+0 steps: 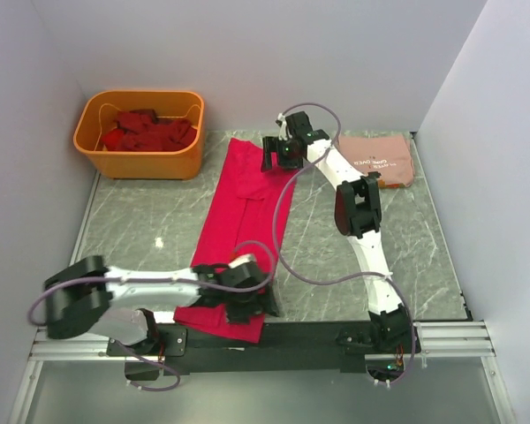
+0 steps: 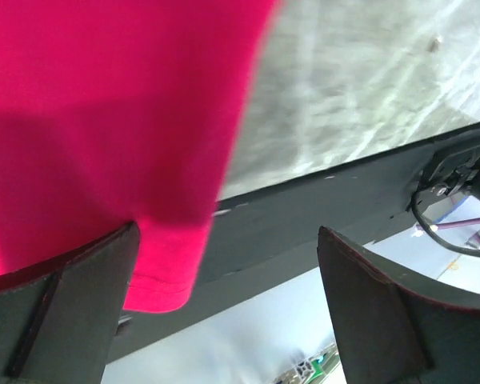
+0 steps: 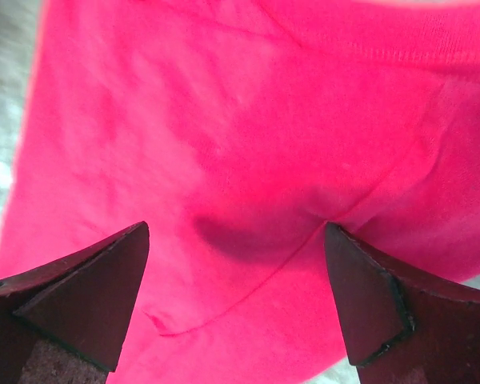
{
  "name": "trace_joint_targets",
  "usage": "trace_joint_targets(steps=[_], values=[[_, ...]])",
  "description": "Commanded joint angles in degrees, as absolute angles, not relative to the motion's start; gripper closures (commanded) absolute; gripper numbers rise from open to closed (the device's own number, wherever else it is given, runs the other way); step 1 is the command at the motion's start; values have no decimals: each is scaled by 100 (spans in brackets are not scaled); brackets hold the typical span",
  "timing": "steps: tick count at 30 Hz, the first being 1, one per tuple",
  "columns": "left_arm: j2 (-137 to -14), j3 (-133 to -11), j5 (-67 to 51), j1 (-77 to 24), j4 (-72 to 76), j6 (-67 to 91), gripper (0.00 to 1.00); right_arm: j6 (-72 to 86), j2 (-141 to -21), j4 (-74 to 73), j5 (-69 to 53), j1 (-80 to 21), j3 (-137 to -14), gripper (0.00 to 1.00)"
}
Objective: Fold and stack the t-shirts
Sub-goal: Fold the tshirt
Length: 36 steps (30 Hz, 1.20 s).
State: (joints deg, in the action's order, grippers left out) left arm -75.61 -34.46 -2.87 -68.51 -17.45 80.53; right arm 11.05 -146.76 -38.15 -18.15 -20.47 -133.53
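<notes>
A bright crimson-pink t-shirt (image 1: 243, 234) lies folded lengthwise into a long strip from the table's back middle to its near edge. My left gripper (image 1: 247, 305) hovers open over the strip's near end; in the left wrist view the cloth (image 2: 104, 120) has its hem corner hanging past the table edge, nothing between the fingers. At the far end my right gripper (image 1: 276, 156) stands open just above the cloth (image 3: 224, 160), its fingertips (image 3: 104, 272) apart over a seam. A dusty salmon-pink t-shirt (image 1: 377, 157) lies folded at the back right. Dark red t-shirts (image 1: 150, 131) fill the tub.
An orange plastic tub (image 1: 141, 159) stands at the back left corner. The marbled grey table (image 1: 141, 230) ends in a black rail (image 1: 318, 334) at the near edge. White walls close in on three sides. Purple cables loop over the shirt and table.
</notes>
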Motion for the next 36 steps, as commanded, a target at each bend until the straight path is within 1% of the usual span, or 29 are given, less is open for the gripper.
trace_joint_targets(steps=[1, 3, 5, 6, 9, 10, 11, 13, 14, 15, 16, 18, 19, 21, 22, 26, 28, 30, 34, 36], values=[[-8427, -4112, -370, -7171, -2133, 7752, 1, 993, -14878, -3690, -2249, -2021, -14175, 4], [-8709, -4525, -72, -7189, -2433, 7673, 1, 967, -14801, -3630, -2381, -2039, -14046, 4], [-8789, -4797, -18, -7189, -2557, 7577, 1, 862, -14433, -3402, -2199, -2065, -13512, 4], [-8737, -4868, 270, -7189, -2575, 7533, 1, 827, -14319, -3393, -2093, -2074, -13422, 4], [-8342, -5115, 649, -7190, -2917, 7313, 0, 844, -13879, -3787, -1680, -2100, -13167, 4], [-8106, -5176, 964, -7198, -3066, 7173, 1, 852, -13504, -3771, -1583, -2127, -12975, 4], [-7990, -5264, 1176, -7198, -3407, 7154, 1, 974, -13248, -3623, -1391, -2162, -12303, 4], [-7579, -5256, 1684, -7172, -3638, 7189, 1, 1072, -12486, -2984, -1441, -2267, -11544, 4], [-7446, -5195, 1827, -7085, -3760, 7224, 1, 1168, -12263, -2823, -1520, -2302, -10957, 4], [-7166, -5133, 1933, -7006, -3936, 7251, 1, 1169, -12052, -2612, -1538, -2381, -10699, 4], [-7006, -4976, 2160, -6735, -4016, 7260, 1, 1230, -11650, -2471, -1555, -2408, -10192, 4], [-6534, -4756, 2250, -6304, -4060, 7155, 1, 1300, -11269, -2295, -1679, -2487, -9732, 4], [-6374, -4529, 2206, -5745, -4008, 7076, 1, 1309, -10954, -2163, -1653, -2592, -9521, 4], [-5892, -4273, 2127, -5197, -3790, 6944, 1, 1353, -10593, -2171, -1434, -2768, -8940, 4], [-5749, -4037, 2110, -4733, -3710, 6943, 1, 1467, -10478, -2188, -1328, -2986, -8599, 4], [-5151, -3648, 2083, -3965, -3629, 6926, 1, 1950, -10090, -2031, -1020, -3550, -7648, 4], [-4835, -3560, 2407, -3763, -3927, 7180, 1, 2205, -10055, -2039, -854, -3708, -7489, 4], [-4476, -3446, 2539, -3692, -3903, 7294, 1, 2311, -10125, -2275, -678, -3823, -7506, 4], [-4114, -3121, 2531, -3586, -3736, 7330, 1, 2373, -10545, -2119, -1150, -3850, -7234, 4], [-4070, -3103, 2488, -3586, -3683, 7217, 1, 2373, -10774, -2179, -977, -3797, -7321, 4]])
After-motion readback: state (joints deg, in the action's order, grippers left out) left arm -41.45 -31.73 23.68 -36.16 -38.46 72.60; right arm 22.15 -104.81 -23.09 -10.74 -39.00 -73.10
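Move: The red t-shirt lies flat as a long strip running out from the table's near edge. Its middle is about 19 cm ahead and 7 cm left of the left hand, some 3 cm below it; its near hem is centred roughly 7 cm back and 11 cm left. From the right hand, at the far end, the t-shirt's middle is about 30 cm back and 12 cm left; the orange bin stands some 40 cm left and 3 cm ahead, the folded pink shirt 27 cm right, about level. Swipe the open left gripper about 3 cm farther right low at the t-shirt's near right corner, nudging the cloth, then lift it clear and bring it left and forward over the strip's left long edge, swinging counter-clockwise. Draw the open right gripper back about 24 cm from the far end in a raised arc, coming down low over the strip's right half. ##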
